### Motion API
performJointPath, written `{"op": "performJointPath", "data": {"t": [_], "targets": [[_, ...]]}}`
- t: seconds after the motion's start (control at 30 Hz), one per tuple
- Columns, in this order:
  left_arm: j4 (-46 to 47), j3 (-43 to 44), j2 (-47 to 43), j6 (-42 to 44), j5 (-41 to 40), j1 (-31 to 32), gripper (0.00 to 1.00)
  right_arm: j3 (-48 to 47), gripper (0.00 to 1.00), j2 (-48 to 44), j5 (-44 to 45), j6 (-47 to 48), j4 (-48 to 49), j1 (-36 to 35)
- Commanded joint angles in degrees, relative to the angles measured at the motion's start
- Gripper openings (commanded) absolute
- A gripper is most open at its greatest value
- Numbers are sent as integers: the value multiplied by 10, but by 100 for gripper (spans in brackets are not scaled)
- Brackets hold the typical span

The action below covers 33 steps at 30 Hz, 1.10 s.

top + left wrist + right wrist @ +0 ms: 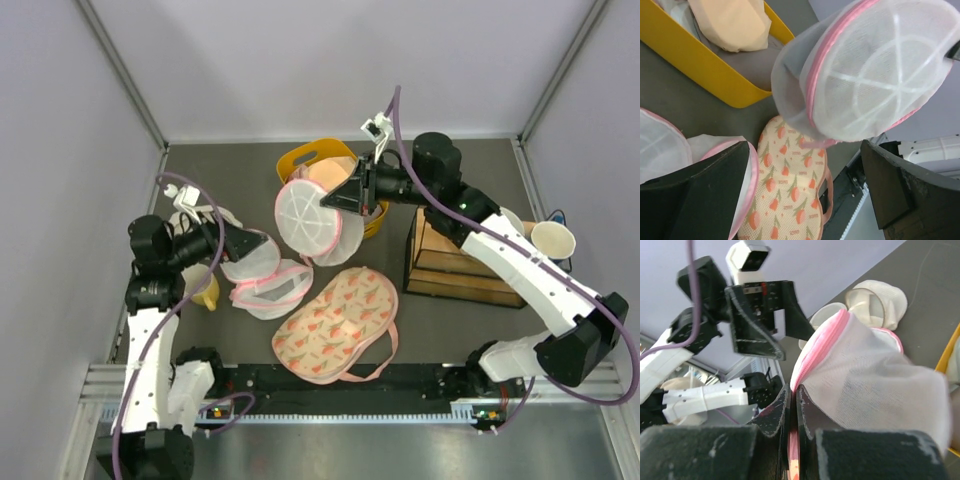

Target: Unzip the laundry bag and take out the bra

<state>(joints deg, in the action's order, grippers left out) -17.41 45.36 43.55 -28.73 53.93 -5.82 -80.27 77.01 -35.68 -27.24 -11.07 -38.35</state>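
Note:
The laundry bag (308, 218), a white mesh clamshell with a pink zipper edge, hangs lifted in front of the yellow basket. My right gripper (347, 196) is shut on its pink edge; in the right wrist view the jaws (794, 392) pinch the zipper seam of the bag (865, 375). My left gripper (243, 245) is open and empty, left of the bag and apart from it. In the left wrist view the bag (875, 75) hangs above and beyond the open fingers (695, 195). No burnt-orange bra shows in any view.
A yellow basket (318, 160) at the back holds a pale peach bra (732, 22). A cream pouch with red print (335, 325) lies at the front. Other white mesh bags (265, 282) lie under the left gripper. A wooden box (455, 262) and paper cup (553, 238) stand right.

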Motion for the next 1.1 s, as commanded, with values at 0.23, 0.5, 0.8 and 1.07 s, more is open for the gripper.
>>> {"op": "performJointPath", "data": {"t": [0.23, 0.5, 0.8, 1.07], "targets": [[430, -106, 37, -244, 159, -23, 99, 2, 0, -3, -112, -34, 106, 4], [462, -92, 77, -242, 150, 24, 99, 9, 0, 6, -149, -66, 155, 3], [594, -82, 105, -334, 152, 56, 85, 14, 0, 45, -143, -63, 151, 5], [430, -43, 66, -244, 143, 56, 11, 28, 0, 76, -112, -76, 149, 16]]}}
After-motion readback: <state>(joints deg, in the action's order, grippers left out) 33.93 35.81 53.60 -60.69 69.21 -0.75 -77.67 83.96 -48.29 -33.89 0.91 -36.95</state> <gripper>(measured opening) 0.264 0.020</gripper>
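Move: The laundry bag hangs from my right fingers, its middle about 11 cm right of my left hand, level forward and some 4 cm higher; the other mesh bag lies 4 cm ahead and 23 below, the yellow mug 14 cm left, 2 ahead and 21 below. From my right hand the laundry bag's middle is 2 cm left, 1 back and 5 down, and my left fingers are about 13 left, 1 back and 9 below. I bring my open left hand about 4 cm right and then 3 cm up to the hanging laundry bag, turning it clockwise some 20 degrees and rolling its left side down, and close the fingers on the mesh beside the pink zip. My right hand keeps its pinch, draws back about 3.5 cm while turning counter-clockwise, then swings forward again, left and down towards the left fingers. ##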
